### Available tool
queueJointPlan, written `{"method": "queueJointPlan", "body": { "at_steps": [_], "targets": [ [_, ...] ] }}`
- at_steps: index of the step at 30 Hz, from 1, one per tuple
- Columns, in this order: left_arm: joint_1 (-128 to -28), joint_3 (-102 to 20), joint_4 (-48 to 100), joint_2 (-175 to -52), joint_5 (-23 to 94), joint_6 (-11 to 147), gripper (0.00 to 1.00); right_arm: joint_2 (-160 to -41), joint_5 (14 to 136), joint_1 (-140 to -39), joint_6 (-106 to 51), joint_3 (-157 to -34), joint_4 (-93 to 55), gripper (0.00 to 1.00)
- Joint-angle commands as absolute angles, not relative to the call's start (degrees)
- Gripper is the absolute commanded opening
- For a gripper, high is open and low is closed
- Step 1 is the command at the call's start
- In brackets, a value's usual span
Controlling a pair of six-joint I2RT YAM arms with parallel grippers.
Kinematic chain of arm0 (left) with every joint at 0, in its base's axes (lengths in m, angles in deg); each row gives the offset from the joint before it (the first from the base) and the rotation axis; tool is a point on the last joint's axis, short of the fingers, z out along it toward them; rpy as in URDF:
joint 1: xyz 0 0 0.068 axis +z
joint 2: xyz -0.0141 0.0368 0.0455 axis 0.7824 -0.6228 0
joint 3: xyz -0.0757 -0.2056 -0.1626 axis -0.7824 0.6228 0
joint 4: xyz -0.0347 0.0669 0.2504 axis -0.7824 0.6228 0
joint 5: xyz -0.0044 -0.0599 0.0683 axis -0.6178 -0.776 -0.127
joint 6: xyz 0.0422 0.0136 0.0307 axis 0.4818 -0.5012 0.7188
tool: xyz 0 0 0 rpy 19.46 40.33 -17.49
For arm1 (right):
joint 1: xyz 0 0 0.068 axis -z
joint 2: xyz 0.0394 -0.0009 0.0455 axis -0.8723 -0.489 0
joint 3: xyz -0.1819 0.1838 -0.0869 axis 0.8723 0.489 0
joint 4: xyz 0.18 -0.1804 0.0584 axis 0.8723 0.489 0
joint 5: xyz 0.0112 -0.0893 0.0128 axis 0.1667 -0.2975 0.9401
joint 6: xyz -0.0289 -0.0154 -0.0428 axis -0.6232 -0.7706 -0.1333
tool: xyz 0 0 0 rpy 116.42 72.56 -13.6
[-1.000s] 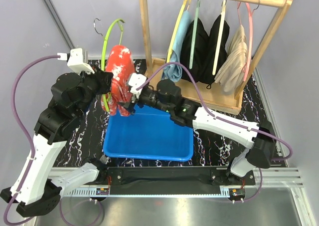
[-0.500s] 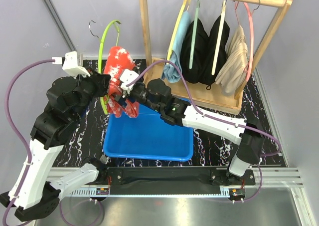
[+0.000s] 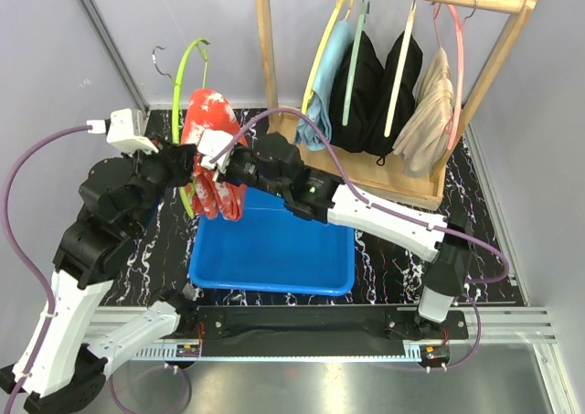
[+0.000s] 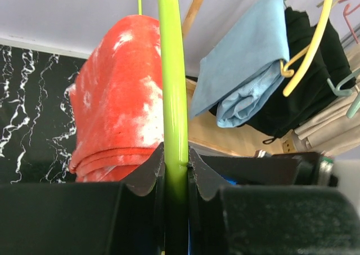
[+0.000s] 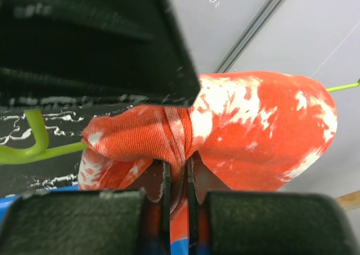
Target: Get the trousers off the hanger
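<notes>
The red trousers with white pattern (image 3: 208, 131) hang over a green hanger (image 3: 186, 71) held up at the left, over the far edge of a blue bin. My left gripper (image 3: 187, 163) is shut on the green hanger's bar (image 4: 173, 97). My right gripper (image 3: 217, 158) is shut on a fold of the red trousers (image 5: 180, 134). The red trousers also show in the left wrist view (image 4: 112, 108). The light blue trousers (image 3: 327, 76), two black trousers (image 3: 361, 80) and the beige trousers (image 3: 428, 108) hang on hangers on the wooden rack.
The blue bin (image 3: 274, 249) sits on the dark marbled mat below the grippers. The wooden rack (image 3: 265, 58) stands at the back right, its post close behind the right arm. Grey walls close the left and back.
Both grippers have moved left and a little up, carrying the hanger and red trousers away from the rack. The red cloth now bunches lower on the hanger.
</notes>
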State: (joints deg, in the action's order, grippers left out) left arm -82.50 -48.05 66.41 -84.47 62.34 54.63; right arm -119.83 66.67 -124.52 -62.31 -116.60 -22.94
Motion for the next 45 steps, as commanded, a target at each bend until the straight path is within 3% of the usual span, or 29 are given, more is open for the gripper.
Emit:
{"method": "queueJointPlan", "body": {
  "at_steps": [1,11,22,45],
  "targets": [
    [-82.68,-46.65,57.50,-80.55,63.94,55.63,0.00,-118.87,66.54,-121.82,-65.99,-128.72,-21.16,0.00],
    [-82.68,-37.95,55.92,-78.27,66.50,53.52,0.00,-120.55,82.53,-119.09,-65.11,-155.28,1.25,0.00],
    [-82.68,-34.25,56.45,-77.65,68.69,53.34,0.00,-122.48,85.27,-119.17,-65.90,-177.15,16.03,0.00],
    [-82.59,-25.81,56.89,-77.38,72.74,53.87,0.00,-117.04,75.69,-119.09,-71.62,-184.03,24.91,0.00]
  ]
}}
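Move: The right fingers already pinch the red trousers, whose middle lies about 4 cm ahead, 2 cm left and 3 cm above them; the blue tray is some 7 cm back, 10 cm right and 34 cm below, and the blue jeans about 16 cm ahead, 17 cm right and slightly lower. From the left hand, already holding the green hanger, the trousers are about 7 cm ahead, 1 cm right and 2 cm lower. Right hand, still pinching the trousers, pulls up about 16 cm and right; the left lowers its gripped hanger. ##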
